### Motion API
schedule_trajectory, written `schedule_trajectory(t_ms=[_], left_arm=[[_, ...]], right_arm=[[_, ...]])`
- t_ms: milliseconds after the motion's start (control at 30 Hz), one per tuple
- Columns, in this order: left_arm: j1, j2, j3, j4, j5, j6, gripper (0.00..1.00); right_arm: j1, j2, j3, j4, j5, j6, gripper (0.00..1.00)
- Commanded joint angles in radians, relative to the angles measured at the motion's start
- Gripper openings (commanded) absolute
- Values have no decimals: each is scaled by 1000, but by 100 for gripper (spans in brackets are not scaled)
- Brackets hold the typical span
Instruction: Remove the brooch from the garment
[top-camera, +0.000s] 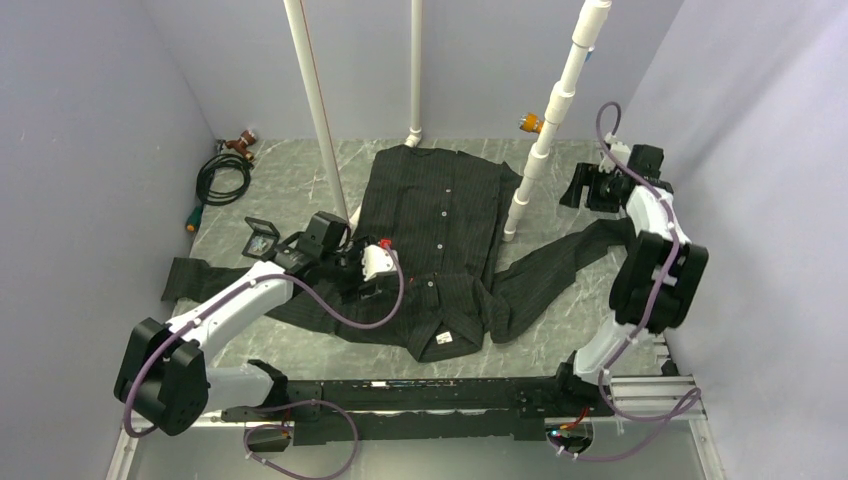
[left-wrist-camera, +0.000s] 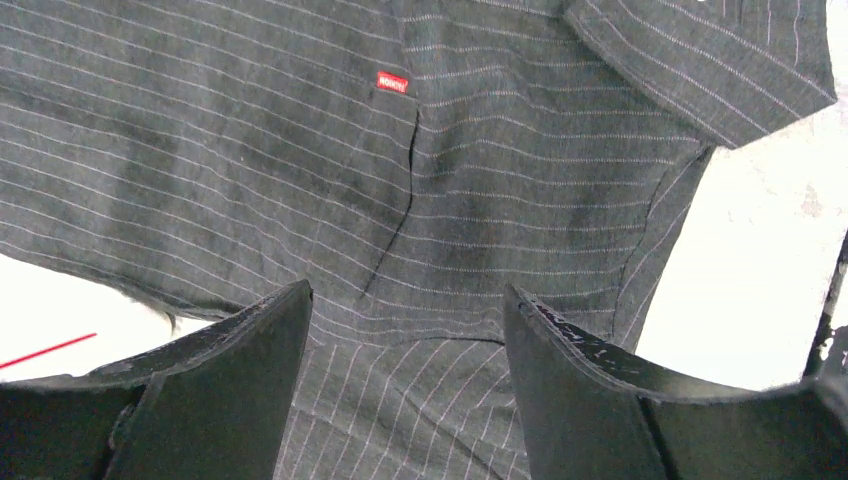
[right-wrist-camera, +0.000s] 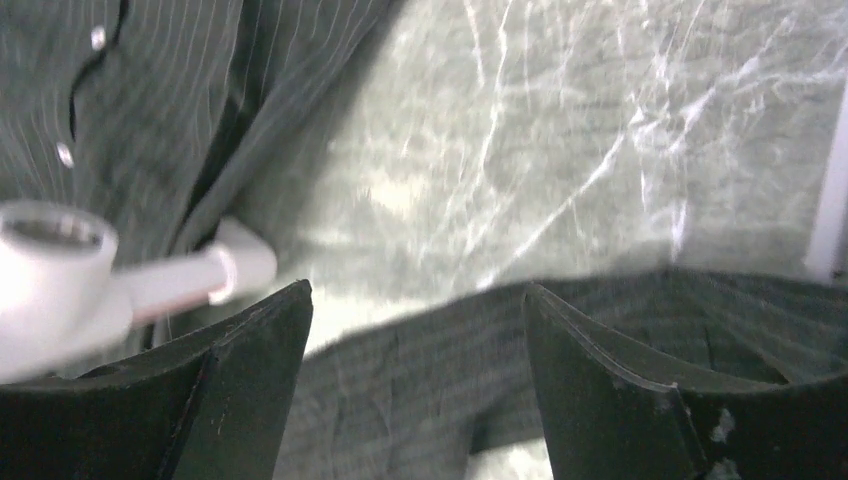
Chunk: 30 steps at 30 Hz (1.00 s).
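Note:
The garment (top-camera: 440, 240), a black pinstriped shirt with white buttons, lies flat mid-table, its collar label (top-camera: 462, 338) toward the arms. My left gripper (top-camera: 383, 272) hovers open and empty over the shirt's chest. In the left wrist view the gripper (left-wrist-camera: 405, 300) is above a seam, with the small red tag (left-wrist-camera: 392, 82) and a pocket slit ahead. My right gripper (top-camera: 580, 190) is open and empty at the far right. In the right wrist view it (right-wrist-camera: 415, 300) is above the shirt's sleeve (right-wrist-camera: 430, 390). The brooch does not show in any view.
Three white pipe posts (top-camera: 325, 130) (top-camera: 415, 75) (top-camera: 545, 150) stand around the shirt's far end; one foot shows in the right wrist view (right-wrist-camera: 60, 270). A coiled black cable (top-camera: 225, 180) lies far left. A small black frame (top-camera: 262, 238) sits beside the left arm.

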Motion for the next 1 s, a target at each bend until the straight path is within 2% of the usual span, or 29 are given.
schedule_trajectory(t_ms=[0,67,167,233,367,600,733,967], left_arm=[[-17,11,45,41,-19,-44,75],[-17,16,45,44,-25,-50,75],[-17,19,42,53,-34,-63,76],[-17,22,42,59,-32,-72,76],[-17,35,47,62,-25,-89,76],[-19,60,79,53,-17,-106,76],[-18,72,95,47,-19,-114,76],[-18,104,106,46,-26,-117,76]], right_arm=[[7,146,134,169,-23,339,80],[16,217,188,195,-32,430,78],[33,327,264,201,-70,547,68],[47,381,283,232,-98,603,67],[86,442,293,305,-81,657,67],[140,569,384,303,-64,711,67],[158,636,427,311,-82,745,62],[165,753,528,306,-118,790,32]])
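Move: The garment's far right hem corner lies about 16 cm ahead of the right hand, 12 cm to its left and 12 cm below. The foot of the white pole stands some 18 cm left of the hand and 4 cm back; the garment's right sleeve crosses about 10 cm behind the hand, neither left nor right. From the left hand, that corner is roughly 33 cm ahead, 53 cm to the right and 9 cm lower. The garment's far right corner is what the right hand reaches for: some 15 cm forward at first, then swinging about 8 cm left while sinking 10 cm, rolling its left side up some 30 degrees with a slight clockwise turn. Near the end the fingers close about halfway around the cloth edge at the corner, without being shut on it. The open left hand eases about 2 cm forward above the garment. ##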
